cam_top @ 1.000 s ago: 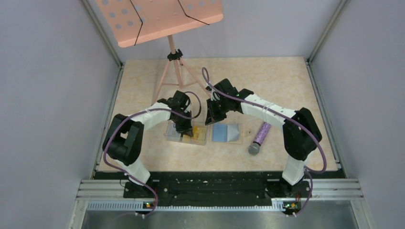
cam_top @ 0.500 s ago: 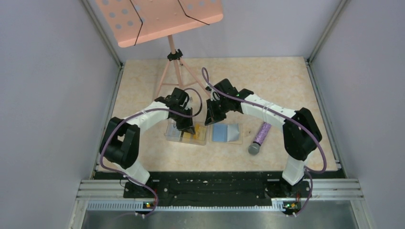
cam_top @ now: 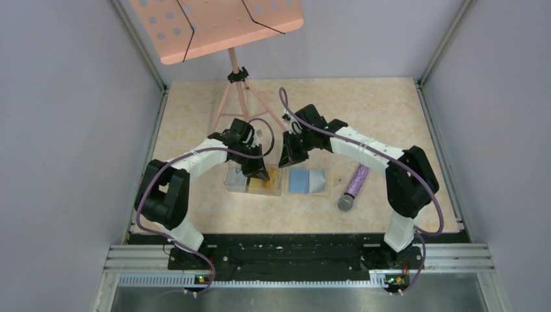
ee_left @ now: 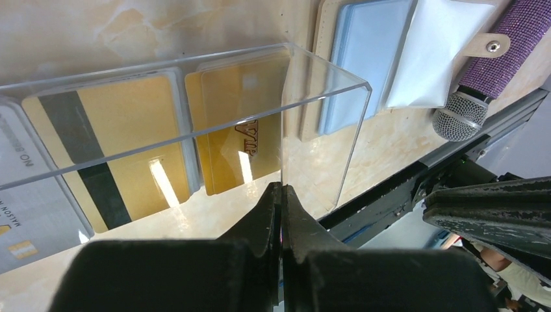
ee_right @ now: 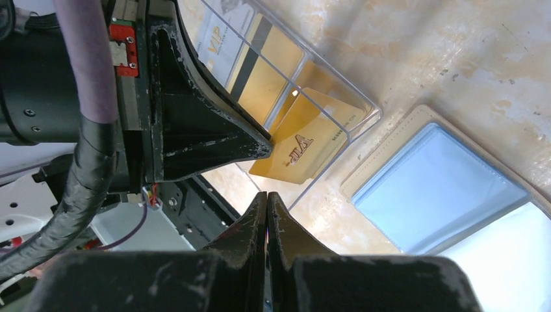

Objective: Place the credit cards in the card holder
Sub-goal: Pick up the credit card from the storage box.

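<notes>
The clear plastic box holds the credit cards: a gold VIP card tilted up at its right end, a gold card with a dark stripe and a white printed card. My left gripper is shut, and its fingertips sit at the edge of the gold VIP card. The card holder lies open to the right of the box, with its light blue inside facing up. My right gripper is shut and hovers between the box and the card holder, holding nothing.
A purple glitter microphone lies right of the card holder. A pink music stand rises at the back, with its tripod legs just behind both wrists. Grey walls close off the left, right and back of the table.
My left gripper has shifted a little to the right over the box, toward its right end. The right wrist has hardly moved. Both grippers stayed shut.
</notes>
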`<state>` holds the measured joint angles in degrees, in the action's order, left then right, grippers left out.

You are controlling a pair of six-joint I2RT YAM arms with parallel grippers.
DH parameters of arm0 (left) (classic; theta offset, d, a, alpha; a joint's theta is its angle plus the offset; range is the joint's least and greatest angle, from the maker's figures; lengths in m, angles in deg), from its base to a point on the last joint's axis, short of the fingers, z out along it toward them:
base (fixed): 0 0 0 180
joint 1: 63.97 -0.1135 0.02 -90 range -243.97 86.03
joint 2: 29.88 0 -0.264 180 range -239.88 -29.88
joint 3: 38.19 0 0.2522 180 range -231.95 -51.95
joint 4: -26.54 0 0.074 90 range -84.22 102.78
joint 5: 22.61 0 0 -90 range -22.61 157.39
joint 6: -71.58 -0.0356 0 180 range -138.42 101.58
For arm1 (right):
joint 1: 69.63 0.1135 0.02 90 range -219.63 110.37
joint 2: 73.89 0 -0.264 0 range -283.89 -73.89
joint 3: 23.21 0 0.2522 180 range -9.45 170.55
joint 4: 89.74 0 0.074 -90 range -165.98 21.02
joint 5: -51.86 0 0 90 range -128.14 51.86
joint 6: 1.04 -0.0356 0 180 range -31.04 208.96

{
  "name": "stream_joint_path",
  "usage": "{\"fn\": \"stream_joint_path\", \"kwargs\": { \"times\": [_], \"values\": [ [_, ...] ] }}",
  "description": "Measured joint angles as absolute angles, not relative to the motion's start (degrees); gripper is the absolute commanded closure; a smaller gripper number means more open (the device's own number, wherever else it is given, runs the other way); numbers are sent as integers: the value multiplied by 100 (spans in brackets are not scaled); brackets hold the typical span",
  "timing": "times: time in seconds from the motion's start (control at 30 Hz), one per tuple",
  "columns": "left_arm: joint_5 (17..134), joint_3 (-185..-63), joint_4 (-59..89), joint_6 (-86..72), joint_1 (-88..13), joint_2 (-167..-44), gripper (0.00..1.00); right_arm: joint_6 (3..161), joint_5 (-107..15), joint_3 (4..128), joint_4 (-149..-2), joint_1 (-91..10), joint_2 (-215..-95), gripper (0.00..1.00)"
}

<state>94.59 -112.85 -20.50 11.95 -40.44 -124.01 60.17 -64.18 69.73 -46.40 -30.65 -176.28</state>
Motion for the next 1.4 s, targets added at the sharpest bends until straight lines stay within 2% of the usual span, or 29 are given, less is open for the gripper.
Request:
{"fn": "stream_joint_path", "kwargs": {
  "times": [0.13,0.6,0.7,1.07,1.4],
  "values": [
    [9483,-11209,-1976,1263,-4094,-12349,100,5914,-6530,6947,-4738,-3117,-17626,98],
    [9741,-11038,-1967,1350,-4632,-11428,100,5258,-7190,6245,-5676,-3425,-17377,46],
    [9839,-10975,-1886,1442,-4671,-11324,100,5066,-7360,5989,-5999,-3495,-17289,38],
    [10381,-10840,-1342,1938,-4864,-10886,100,3814,-8119,4999,-7715,-3670,-17114,35],
    [10847,-10728,-710,2461,-4912,-10712,100,2353,-8628,4374,-9870,-3712,-17114,39]
  ]
}}
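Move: Held by one long edge in the left fingers, the gold credit card has its middle about 2 cm right of the left hand, 1 cm ahead and 1 cm down; the storage box's middle is roughly 4 cm left of that hand, 1 cm back and 2 cm down. From the right hand the card lies some 3 cm left, 2 cm back and 6 cm below, and the open card holder about 9 cm right, 4 cm back and 10 cm below. Lifting the already pinched gold card up out of the storage box, the left hand first slips about 2 cm left, then climbs some 11 cm and edges forward, swinging its fingers more level towards the right. Meanwhile the right hand opens its empty fingers to about two thirds, rolls them up some 35 degrees until they point almost level to the left at the card's free edge, and rises about 4 cm near the end. ##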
